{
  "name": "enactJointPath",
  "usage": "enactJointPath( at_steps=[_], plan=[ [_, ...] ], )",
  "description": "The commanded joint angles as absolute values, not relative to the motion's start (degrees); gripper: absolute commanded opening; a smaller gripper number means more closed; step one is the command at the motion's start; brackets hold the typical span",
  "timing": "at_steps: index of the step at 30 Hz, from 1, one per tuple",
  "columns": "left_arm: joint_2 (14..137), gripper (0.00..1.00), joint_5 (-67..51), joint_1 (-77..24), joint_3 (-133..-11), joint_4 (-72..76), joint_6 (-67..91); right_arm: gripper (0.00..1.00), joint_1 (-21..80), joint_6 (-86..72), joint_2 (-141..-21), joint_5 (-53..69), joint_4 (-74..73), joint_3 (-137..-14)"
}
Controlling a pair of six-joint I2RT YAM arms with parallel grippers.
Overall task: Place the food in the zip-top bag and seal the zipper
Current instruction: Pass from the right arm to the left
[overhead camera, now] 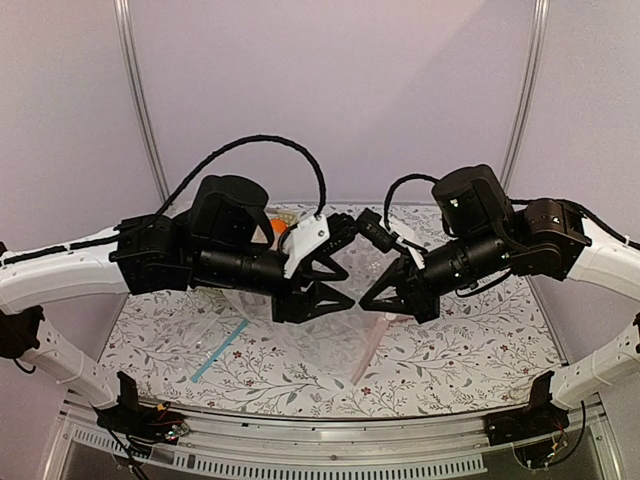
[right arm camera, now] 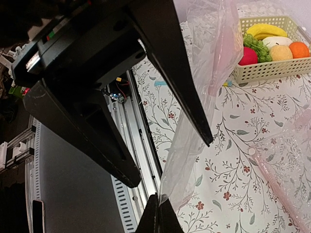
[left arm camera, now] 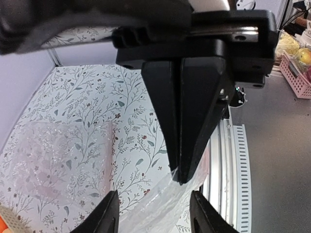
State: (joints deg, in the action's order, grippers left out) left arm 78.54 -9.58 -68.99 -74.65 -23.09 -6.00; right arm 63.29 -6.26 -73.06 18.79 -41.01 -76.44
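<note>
The zip-top bag (overhead camera: 345, 340) hangs between my two grippers, crinkly and clear, with its pale pink zipper (overhead camera: 372, 345) running down toward the table. My right gripper (right arm camera: 158, 201) is shut on the edge of the bag (right arm camera: 214, 63) and shows as closed black fingers (left arm camera: 182, 145) in the left wrist view. My left gripper (left arm camera: 154, 194) stands open, a band of the bag (left arm camera: 160, 211) passing between its fingers without touching them. The two grippers (overhead camera: 348, 290) (overhead camera: 366, 297) meet tip to tip. The food (right arm camera: 265, 30), a banana, radish, orange, peach, apple and greens, lies in the basket.
The pale green lattice basket (right arm camera: 272, 70) stands at the back of the floral table, mostly hidden behind my left arm in the top view. A blue strip (overhead camera: 220, 350) of a flat clear bag lies front left. The metal rail (left arm camera: 226, 160) marks the near edge.
</note>
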Motion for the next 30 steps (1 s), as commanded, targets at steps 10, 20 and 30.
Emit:
enactJointPath(
  at_steps=[10, 20, 30],
  plan=[
    [79.0, 0.27, -8.1, -69.5, -72.1, -21.9, -5.9, 0.01, 62.6, -5.5, -70.8, 19.7, -38.1, -76.5],
    [77.6, 0.00, -4.3, -69.1, -70.9, -19.8, -0.6, 0.50, 62.4, -7.0, -69.6, 13.4, -31.9, -73.3],
    [75.5, 0.00, -0.9, -66.3, -65.0, -9.6, 14.5, 0.82, 62.4, -18.7, -59.9, 0.8, -8.6, -57.5]
  ],
)
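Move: The bag edge that the left fingers straddle lies about 2 cm to the left hand's right, 1 cm back and 1 cm lower. From the left hand, the fruit basket stands some 24 cm ahead, 20 cm left and 26 cm down; the flat bag lies roughly 22 cm ahead, 10 cm right and 29 cm down. The right hand already grips the bag edge at its own hand point, with the left gripper about 3 cm left and 1 cm ahead. Down by about 1 cm goes the left hand, its open fingers straddling the film, then they shut and pinch the bag edge beside the right fingertips. The right hand, still holding, rises about 1 cm, then opens wide and lets go. Both finish some 3 cm farther forward and slightly apart, the left swivelling roughly 15 degrees counter-clockwise, the right about as much clockwise while also rolling. ##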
